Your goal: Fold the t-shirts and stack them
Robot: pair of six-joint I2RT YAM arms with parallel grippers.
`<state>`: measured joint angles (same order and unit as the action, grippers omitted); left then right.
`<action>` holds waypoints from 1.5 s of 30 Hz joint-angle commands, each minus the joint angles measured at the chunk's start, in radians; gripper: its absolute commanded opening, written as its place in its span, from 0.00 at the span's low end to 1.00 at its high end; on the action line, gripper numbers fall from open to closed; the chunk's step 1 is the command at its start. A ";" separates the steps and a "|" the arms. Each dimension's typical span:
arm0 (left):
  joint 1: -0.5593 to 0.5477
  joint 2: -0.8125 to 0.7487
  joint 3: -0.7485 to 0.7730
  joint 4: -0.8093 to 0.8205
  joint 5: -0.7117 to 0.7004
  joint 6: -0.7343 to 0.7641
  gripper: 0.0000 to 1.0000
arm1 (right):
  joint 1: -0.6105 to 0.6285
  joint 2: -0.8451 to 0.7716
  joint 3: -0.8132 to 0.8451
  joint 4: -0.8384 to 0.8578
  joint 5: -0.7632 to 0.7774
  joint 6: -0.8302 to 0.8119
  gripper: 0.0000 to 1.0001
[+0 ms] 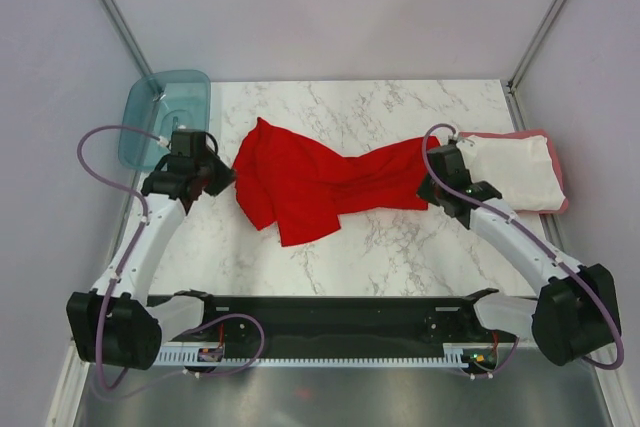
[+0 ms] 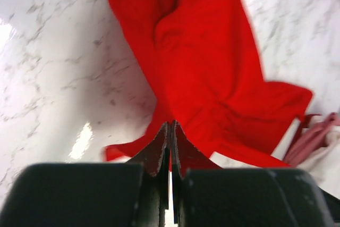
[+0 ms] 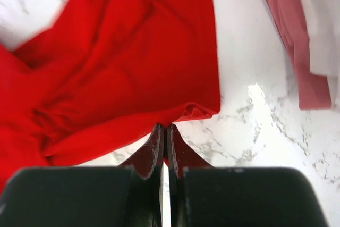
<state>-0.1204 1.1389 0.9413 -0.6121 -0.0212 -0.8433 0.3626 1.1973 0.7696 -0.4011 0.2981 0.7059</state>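
Note:
The bright red t-shirt (image 1: 310, 182) lies crumpled across the middle of the marble table (image 1: 400, 237), pulled out between my two grippers. At its left end my left gripper (image 1: 226, 179) is shut on the cloth; the left wrist view shows the jaws (image 2: 171, 127) pinched together on a red edge (image 2: 202, 67). My right gripper (image 1: 429, 185) is shut on the shirt's right end, and its wrist view shows the tips (image 3: 165, 129) closed on the hem of the red cloth (image 3: 117, 67). At the right, a folded white t-shirt (image 1: 515, 172) rests on the folded dull pinkish-red one (image 1: 562, 203).
A translucent teal plastic tub (image 1: 165, 117) stands at the table's back left corner, just behind my left arm. The folded stack lies close to the right of my right gripper, its pink edge (image 3: 297, 41) and white cloth (image 3: 324, 19) showing. Grey walls enclose the table.

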 commanded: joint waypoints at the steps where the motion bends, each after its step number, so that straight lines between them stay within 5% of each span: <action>1: -0.001 0.016 0.166 -0.064 0.039 -0.054 0.02 | -0.048 0.007 0.160 -0.025 -0.062 0.003 0.00; 7: -0.001 0.114 0.511 -0.242 0.026 -0.053 0.02 | -0.096 0.096 0.427 -0.140 -0.148 0.000 0.00; 19: -0.001 -0.144 0.502 -0.395 0.001 -0.034 0.02 | -0.099 -0.091 0.450 -0.294 -0.168 -0.051 0.00; 26: -0.001 -0.229 0.756 -0.624 0.039 -0.060 0.02 | -0.100 -0.321 0.554 -0.470 -0.154 -0.072 0.00; 32: -0.001 -0.078 0.973 -0.672 0.026 -0.076 0.02 | -0.099 -0.291 0.744 -0.529 -0.050 -0.057 0.00; 36: 0.001 0.294 1.177 -0.716 -0.011 -0.056 0.02 | -0.102 -0.037 0.916 -0.522 0.030 -0.054 0.00; 40: 0.004 0.442 1.177 -0.744 -0.040 -0.033 0.02 | -0.155 0.207 1.004 -0.576 -0.097 -0.059 0.00; 45: 0.004 0.300 0.929 -0.634 -0.065 -0.020 0.02 | -0.159 0.105 0.825 -0.492 -0.068 -0.068 0.00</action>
<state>-0.1196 1.6325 1.9083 -1.2480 -0.0494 -0.8837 0.2089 1.4387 1.6447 -0.8860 0.2253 0.6498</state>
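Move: Both shut hands still hold the red t-shirt's near corners. The shirt's middle lies some 19 cm right of the left hand, 6 cm ahead and 15 cm below; from the right hand about 22 cm left, 5 cm ahead and 9 cm below. The blue bin is roughly 21 cm ahead and 14 cm left of the left hand, the folded stack some 18 cm right and 8 cm ahead of the right hand. Keeping their grip, both hands rise about 30 cm, drawing back midway, then whip forward and down some 15 cm. ##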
